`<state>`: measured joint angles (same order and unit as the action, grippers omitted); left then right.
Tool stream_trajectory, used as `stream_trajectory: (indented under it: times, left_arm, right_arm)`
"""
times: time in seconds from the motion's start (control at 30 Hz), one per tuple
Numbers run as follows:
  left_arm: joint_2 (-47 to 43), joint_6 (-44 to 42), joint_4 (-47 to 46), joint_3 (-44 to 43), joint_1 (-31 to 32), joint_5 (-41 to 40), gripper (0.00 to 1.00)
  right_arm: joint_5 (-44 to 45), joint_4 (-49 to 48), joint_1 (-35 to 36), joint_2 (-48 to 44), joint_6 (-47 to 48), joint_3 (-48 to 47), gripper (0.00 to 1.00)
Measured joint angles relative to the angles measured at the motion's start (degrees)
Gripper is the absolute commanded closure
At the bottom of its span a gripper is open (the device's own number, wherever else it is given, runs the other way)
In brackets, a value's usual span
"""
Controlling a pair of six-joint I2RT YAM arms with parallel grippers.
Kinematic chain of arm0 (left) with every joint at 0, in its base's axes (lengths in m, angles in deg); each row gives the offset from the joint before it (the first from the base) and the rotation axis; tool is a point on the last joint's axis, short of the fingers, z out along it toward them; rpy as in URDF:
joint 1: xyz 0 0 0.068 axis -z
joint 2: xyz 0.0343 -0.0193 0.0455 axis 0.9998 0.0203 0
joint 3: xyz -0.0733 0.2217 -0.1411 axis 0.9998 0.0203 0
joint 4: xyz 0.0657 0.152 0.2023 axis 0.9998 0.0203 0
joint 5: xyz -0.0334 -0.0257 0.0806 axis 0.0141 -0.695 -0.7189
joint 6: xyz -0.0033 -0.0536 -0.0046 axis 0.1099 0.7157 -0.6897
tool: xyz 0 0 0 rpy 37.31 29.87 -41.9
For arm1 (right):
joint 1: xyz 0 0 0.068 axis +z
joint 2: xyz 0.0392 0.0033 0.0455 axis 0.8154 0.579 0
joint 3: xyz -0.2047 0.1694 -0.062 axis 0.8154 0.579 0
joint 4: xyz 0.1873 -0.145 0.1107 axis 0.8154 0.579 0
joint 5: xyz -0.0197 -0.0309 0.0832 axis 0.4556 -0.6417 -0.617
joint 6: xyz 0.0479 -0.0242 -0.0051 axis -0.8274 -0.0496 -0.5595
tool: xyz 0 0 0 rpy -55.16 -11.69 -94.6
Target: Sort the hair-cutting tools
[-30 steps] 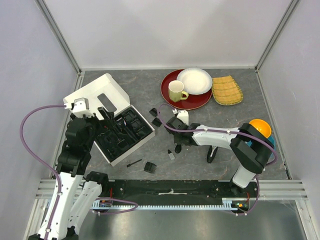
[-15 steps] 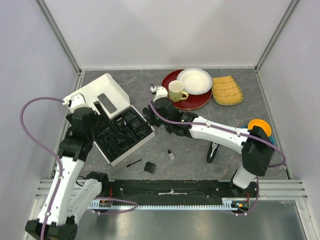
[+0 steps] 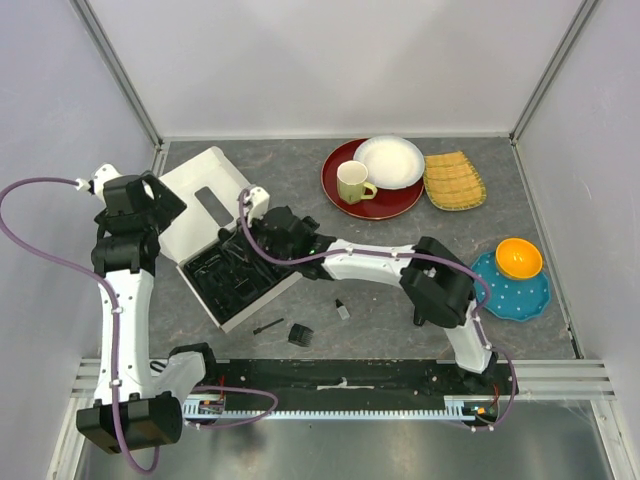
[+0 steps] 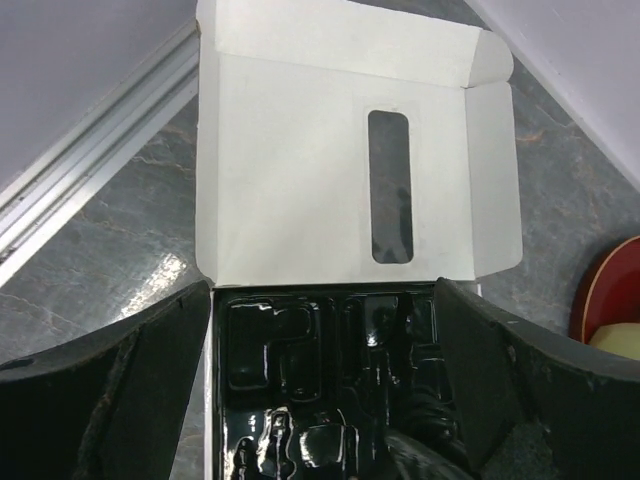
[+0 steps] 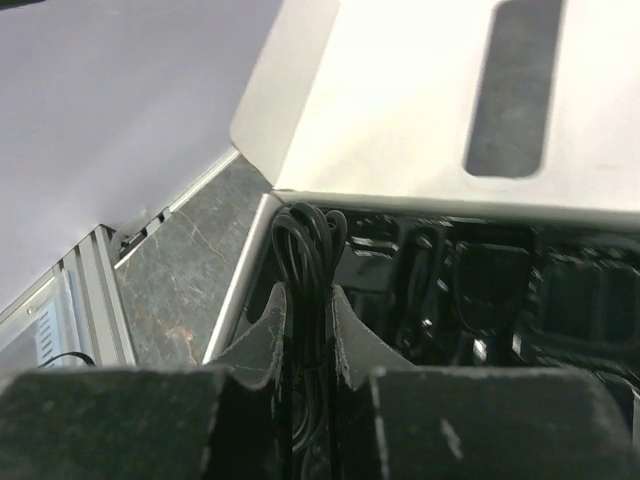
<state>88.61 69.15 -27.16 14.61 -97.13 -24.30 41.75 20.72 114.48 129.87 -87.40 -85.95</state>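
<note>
My right gripper [image 5: 308, 300] is shut on a coiled black cord [image 5: 306, 240], holding it over the left end of the black tray [image 5: 480, 280] in the white box. From above, the right gripper [image 3: 265, 232] reaches across the tray [image 3: 215, 280]. The left gripper [image 4: 322, 290] is open and empty, raised above the box's lid [image 4: 300, 180], and sits at the far left [image 3: 140, 195] in the top view. A thin black comb [image 3: 267, 325], a black comb guard [image 3: 299, 334] and a small black piece [image 3: 342, 310] lie on the table. I cannot see the clipper.
At the back are a red plate [image 3: 385, 205] with a yellow mug [image 3: 352, 183] and a white bowl [image 3: 388, 162], and a woven yellow mat [image 3: 453, 180]. An orange bowl [image 3: 519, 258] sits on a blue dotted plate [image 3: 500, 295] at the right.
The right arm swung left from mid-table to over the tray, carrying the cord. The left arm pulled up and back to the left, away from the tray.
</note>
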Motion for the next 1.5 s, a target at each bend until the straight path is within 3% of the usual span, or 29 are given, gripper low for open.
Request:
stream_trajectory:
  times: [0.3, 0.7, 0.87, 1.1, 1.37, 1.5]
  left_arm:
    - [-0.1, 2.1, 0.0, 0.0, -2.6, 7.8, 0.02]
    - [-0.3, 2.3, 0.0, 0.0, -3.9, 9.1, 0.02]
    - [0.7, 2.6, -0.1, 0.0, -4.8, 10.1, 0.02]
    - [1.3, 2.9, -0.4, 0.2, -5.2, 11.4, 0.02]
    - [1.3, 3.1, -2.4, 2.3, -5.7, 14.5, 0.02]
    - [1.2, 3.2, -3.0, 2.6, -5.7, 15.3, 0.02]
  right_arm:
    - [-3.6, -3.8, 3.4, 10.9, 8.9, -9.7, 0.82]
    - [-2.7, -5.3, 4.0, 18.2, 24.3, -13.5, 0.83]
    - [-4.7, -10.9, 4.2, 18.8, 29.2, -11.6, 0.82]
    - [-7.3, -14.0, 4.6, 19.6, 32.1, -11.1, 0.51]
    - [-7.7, -13.3, 4.8, 19.7, 31.5, -11.1, 0.38]
    - [-7.1, -13.1, 4.8, 19.6, 29.8, -11.1, 0.26]
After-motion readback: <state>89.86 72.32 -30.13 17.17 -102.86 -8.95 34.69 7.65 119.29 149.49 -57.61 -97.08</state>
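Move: The right hand, already holding the coiled cable above the open box, has its spot in the tray's left corner about 7 cm to the left, 2 cm back and 13 cm below. The box's open lid is some 16 cm ahead and 8 cm left; the small brush lies about 14 cm back and 7 cm right. For the left hand, that tray spot is roughly 2 cm ahead, 6 cm right and 23 cm below. The right hand carries the cable about 8 cm left and 7 cm down over the tray, then lets go. ##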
